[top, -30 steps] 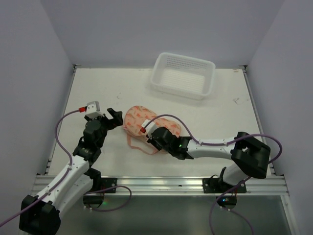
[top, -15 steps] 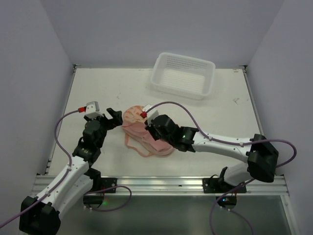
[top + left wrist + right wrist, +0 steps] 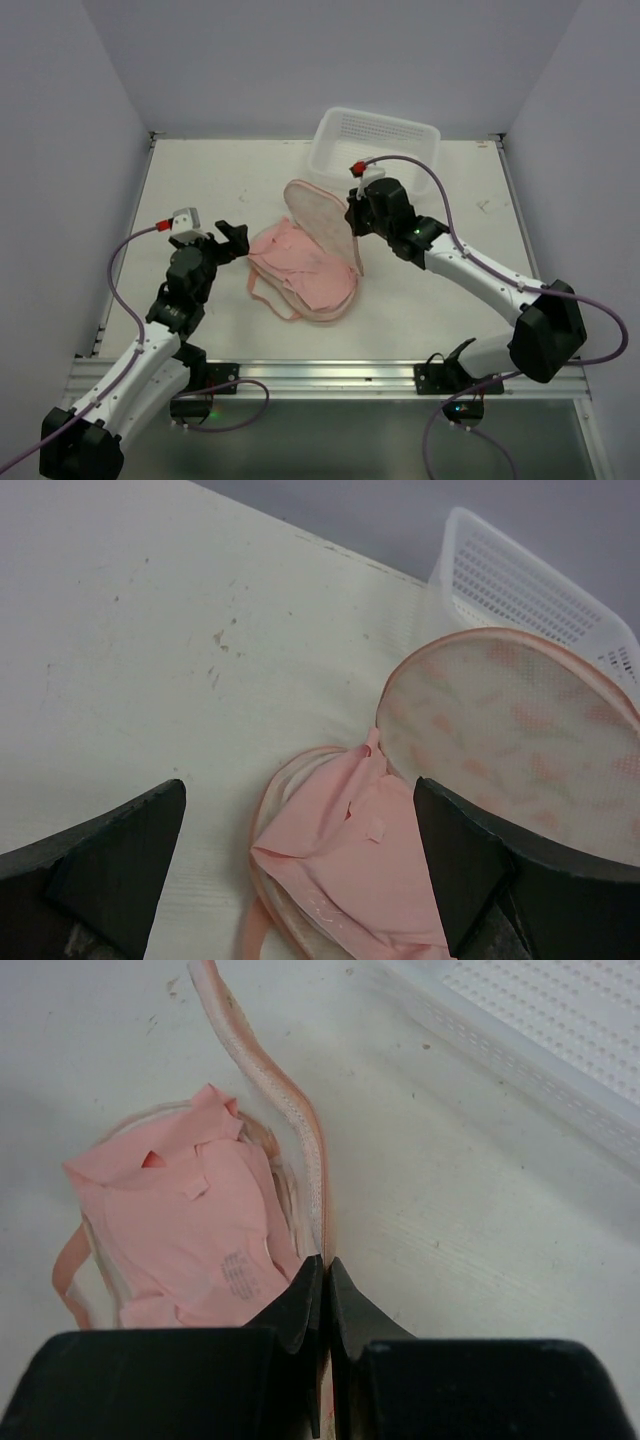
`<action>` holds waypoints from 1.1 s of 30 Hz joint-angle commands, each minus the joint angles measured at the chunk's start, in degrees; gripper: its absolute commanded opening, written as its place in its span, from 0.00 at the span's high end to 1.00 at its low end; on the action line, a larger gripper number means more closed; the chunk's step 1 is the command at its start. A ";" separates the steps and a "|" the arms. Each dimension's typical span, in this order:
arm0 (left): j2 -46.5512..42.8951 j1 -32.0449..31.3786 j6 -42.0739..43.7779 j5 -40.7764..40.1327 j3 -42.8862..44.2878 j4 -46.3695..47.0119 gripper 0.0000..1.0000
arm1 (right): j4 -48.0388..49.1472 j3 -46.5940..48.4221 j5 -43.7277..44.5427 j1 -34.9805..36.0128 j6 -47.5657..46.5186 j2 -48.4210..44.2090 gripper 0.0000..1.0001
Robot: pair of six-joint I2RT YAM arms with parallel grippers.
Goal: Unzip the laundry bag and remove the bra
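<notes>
The laundry bag (image 3: 322,212) lies open at mid-table, its mesh-lined upper flap (image 3: 510,720) standing up. My right gripper (image 3: 354,218) is shut on the flap's zipper edge (image 3: 270,1070) and holds it raised; the pinch shows in the right wrist view (image 3: 326,1260). The light-pink bra (image 3: 300,268) lies uncovered in the bag's lower half, with a strap looping out at the near left. It also shows in both wrist views (image 3: 370,850) (image 3: 190,1230). My left gripper (image 3: 232,240) is open and empty, just left of the bag, its jaws wide on either side of the bra (image 3: 300,790).
A white plastic lattice basket (image 3: 375,150) stands at the back right, close behind the raised flap and my right wrist. It also shows in the left wrist view (image 3: 520,580) and the right wrist view (image 3: 540,1040). White walls close in the table on three sides.
My right gripper has moved up and toward the back right with the bag's flap edge, swinging the flap open and uncovering the bra. The left arm has not moved.
</notes>
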 commanded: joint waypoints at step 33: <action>0.20 0.35 0.79 -0.23 -0.61 3.71 0.00 | -4.61 -4.10 -8.89 -0.98 2.35 -3.42 0.39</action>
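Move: My right hand grips the raised lid's edge. Its laying place, on the table across the hinge, centres about 14 cm ahead, 3 cm to the right and 18 cm below. The pink bra, in the open laundry bag, lies about 10 cm left, level fore and aft, and 16 cm down. The white basket is some 36 cm ahead and 11 cm right, 12 cm lower. From my left hand, the laying place is roughly 17 cm ahead, 27 cm right and 16 cm below. I lower my right hand about 8 cm while carrying the lid's edge some 6 cm to the right, away from the bra, tipping the wrist down about 15 degrees. Near the bottom I open the fingers past halfway and let go, rise clear, then swing a little left and back towards the bra, sinking slightly again. ##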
